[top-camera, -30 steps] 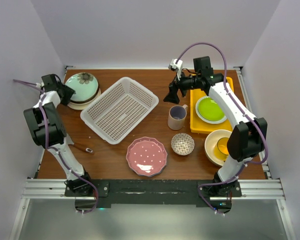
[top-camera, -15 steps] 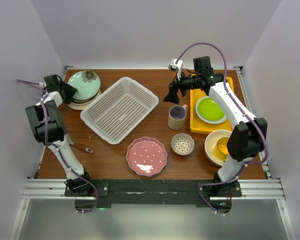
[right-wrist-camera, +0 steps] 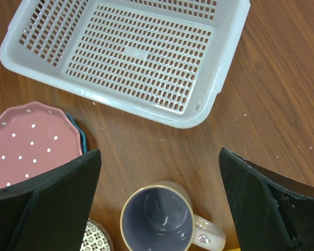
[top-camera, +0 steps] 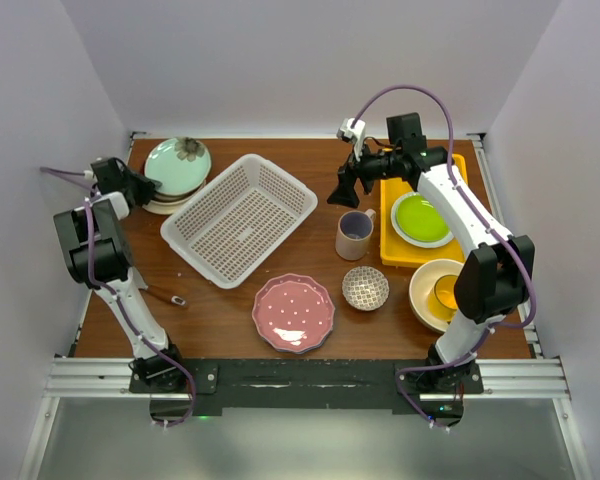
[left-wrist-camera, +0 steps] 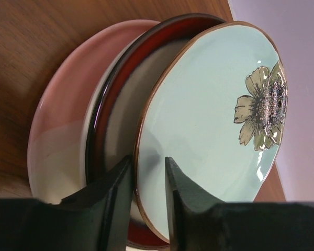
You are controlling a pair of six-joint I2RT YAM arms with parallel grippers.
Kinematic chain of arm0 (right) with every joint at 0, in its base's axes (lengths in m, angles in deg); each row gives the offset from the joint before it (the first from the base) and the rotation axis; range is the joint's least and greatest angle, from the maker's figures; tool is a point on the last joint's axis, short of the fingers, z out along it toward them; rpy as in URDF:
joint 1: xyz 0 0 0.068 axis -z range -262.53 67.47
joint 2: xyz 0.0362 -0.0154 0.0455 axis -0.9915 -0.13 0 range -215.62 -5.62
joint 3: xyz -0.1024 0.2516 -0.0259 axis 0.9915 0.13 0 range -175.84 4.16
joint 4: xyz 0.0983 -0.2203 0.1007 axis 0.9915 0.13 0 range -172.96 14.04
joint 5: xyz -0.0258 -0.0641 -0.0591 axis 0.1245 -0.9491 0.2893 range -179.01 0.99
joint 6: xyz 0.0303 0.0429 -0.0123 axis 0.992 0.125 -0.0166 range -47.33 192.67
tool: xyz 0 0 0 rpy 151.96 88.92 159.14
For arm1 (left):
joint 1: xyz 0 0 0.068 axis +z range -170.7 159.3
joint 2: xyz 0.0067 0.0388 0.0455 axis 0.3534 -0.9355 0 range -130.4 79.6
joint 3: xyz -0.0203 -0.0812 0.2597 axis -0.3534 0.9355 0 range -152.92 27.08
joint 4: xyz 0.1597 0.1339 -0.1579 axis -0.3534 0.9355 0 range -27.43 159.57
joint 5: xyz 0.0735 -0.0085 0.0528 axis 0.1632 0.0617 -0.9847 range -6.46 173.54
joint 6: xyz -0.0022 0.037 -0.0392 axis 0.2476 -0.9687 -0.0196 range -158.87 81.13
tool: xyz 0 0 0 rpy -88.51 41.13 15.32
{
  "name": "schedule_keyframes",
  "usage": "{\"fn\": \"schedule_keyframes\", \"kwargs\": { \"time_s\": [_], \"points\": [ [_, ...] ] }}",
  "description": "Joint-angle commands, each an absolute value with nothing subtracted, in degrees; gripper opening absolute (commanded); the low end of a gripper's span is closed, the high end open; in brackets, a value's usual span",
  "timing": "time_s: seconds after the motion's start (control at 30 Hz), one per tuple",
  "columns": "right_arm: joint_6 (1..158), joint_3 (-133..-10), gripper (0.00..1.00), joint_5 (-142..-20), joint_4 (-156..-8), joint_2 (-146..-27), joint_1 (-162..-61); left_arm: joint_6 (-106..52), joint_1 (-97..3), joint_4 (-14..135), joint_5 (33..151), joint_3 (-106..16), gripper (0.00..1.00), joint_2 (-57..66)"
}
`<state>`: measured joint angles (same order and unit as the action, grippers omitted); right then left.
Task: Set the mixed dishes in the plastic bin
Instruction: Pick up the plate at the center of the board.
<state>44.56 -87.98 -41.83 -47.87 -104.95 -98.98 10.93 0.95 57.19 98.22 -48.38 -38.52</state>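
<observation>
My left gripper (top-camera: 138, 187) (left-wrist-camera: 149, 164) is closing on the near rim of a mint plate with a flower (top-camera: 177, 162) (left-wrist-camera: 209, 104), tilting it up off a stack: a dark red-rimmed plate (left-wrist-camera: 110, 94) on a pink-and-cream plate (left-wrist-camera: 57, 130). The empty white plastic bin (top-camera: 238, 218) (right-wrist-camera: 141, 52) lies right of the stack. My right gripper (top-camera: 342, 190) (right-wrist-camera: 159, 157) hangs open above a beige mug (top-camera: 355, 234) (right-wrist-camera: 157, 219). Near the front lie a pink dotted plate (top-camera: 293, 312) (right-wrist-camera: 31, 141), a small patterned bowl (top-camera: 365, 288) and a cream bowl (top-camera: 425, 300) holding a yellow mug (top-camera: 446, 292).
A yellow tray (top-camera: 392, 250) with a green plate (top-camera: 420, 218) sits at the right, under the right arm. A wooden-handled utensil (top-camera: 165, 296) lies by the left arm. White walls close in the table on the left, the back and the right.
The left gripper has narrowed onto the mint plate's rim, and the plate has shifted up and to the right, standing more tilted off the stack. The right arm has not moved.
</observation>
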Motion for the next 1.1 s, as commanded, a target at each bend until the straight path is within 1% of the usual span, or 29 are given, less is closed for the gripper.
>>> {"fn": "schedule_keyframes", "kwargs": {
  "time_s": [0.0,0.07,0.13,0.17,0.27,0.6,0.8,1.07],
  "points": [
    [44.02,-89.27,0.98,-42.08,-48.07,-102.3,-99.23,13.95,1.01,50.36,103.84,-46.67,0.25,-37.82],
    [44.02,-89.27,0.98,-42.08,-47.98,-102.21,-99.23,14.91,1.45,48.69,104.28,-45.17,0.17,-36.51],
    [43.93,-89.18,0.98,-42.07,-48.07,-102.04,-99.23,15.35,1.8,47.38,104.64,-43.77,0.12,-35.36],
    [44.02,-89.1,0.98,-42.07,-47.9,-102.04,-99.23,15.7,1.98,47.19,104.72,-43.33,0.07,-34.14],
    [43.85,-89.01,0.98,-42.08,-47.89,-101.86,-99.23,16.32,2.59,46.75,105.34,-42.01,0.0,-31.68],
    [43.85,-88.83,0.98,-41.72,-47.81,-101.34,-99.23,20.62,5.32,45.17,108.85,-37.18,0.0,-26.66],
    [43.58,-88.74,0.98,-41.46,-47.63,-100.9,-99.23,24.84,6.99,39.73,110.96,-34.62,0.0,-23.06],
    [43.49,-88.48,0.98,-40.67,-47.45,-100.37,-99.31,30.12,8.22,34.89,113.07,-34.62,0.0,-20.24]
  ]
}}
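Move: The mint flowered plate already has its near-left rim between the left hand's open fingers; its middle is about 6 cm ahead and 5 cm to the right, roughly level with them. The plate stack beneath it centres some 3 cm ahead, 4 cm right and 3 cm below. The plastic bin's middle is about 21 cm right and 8 cm back. From the right hand, the mint plate lies roughly 40 cm left, 12 cm ahead and 16 cm lower. The left fingers pinch shut on the near-left rim of the mint plate, then keep that grip while the hand draws back about 5 cm and rises some 4 cm, the last of it nearly straight up. Meanwhile the wrist rolls some 15 degrees, its left side dropping, and the fingertips tip up slightly. ##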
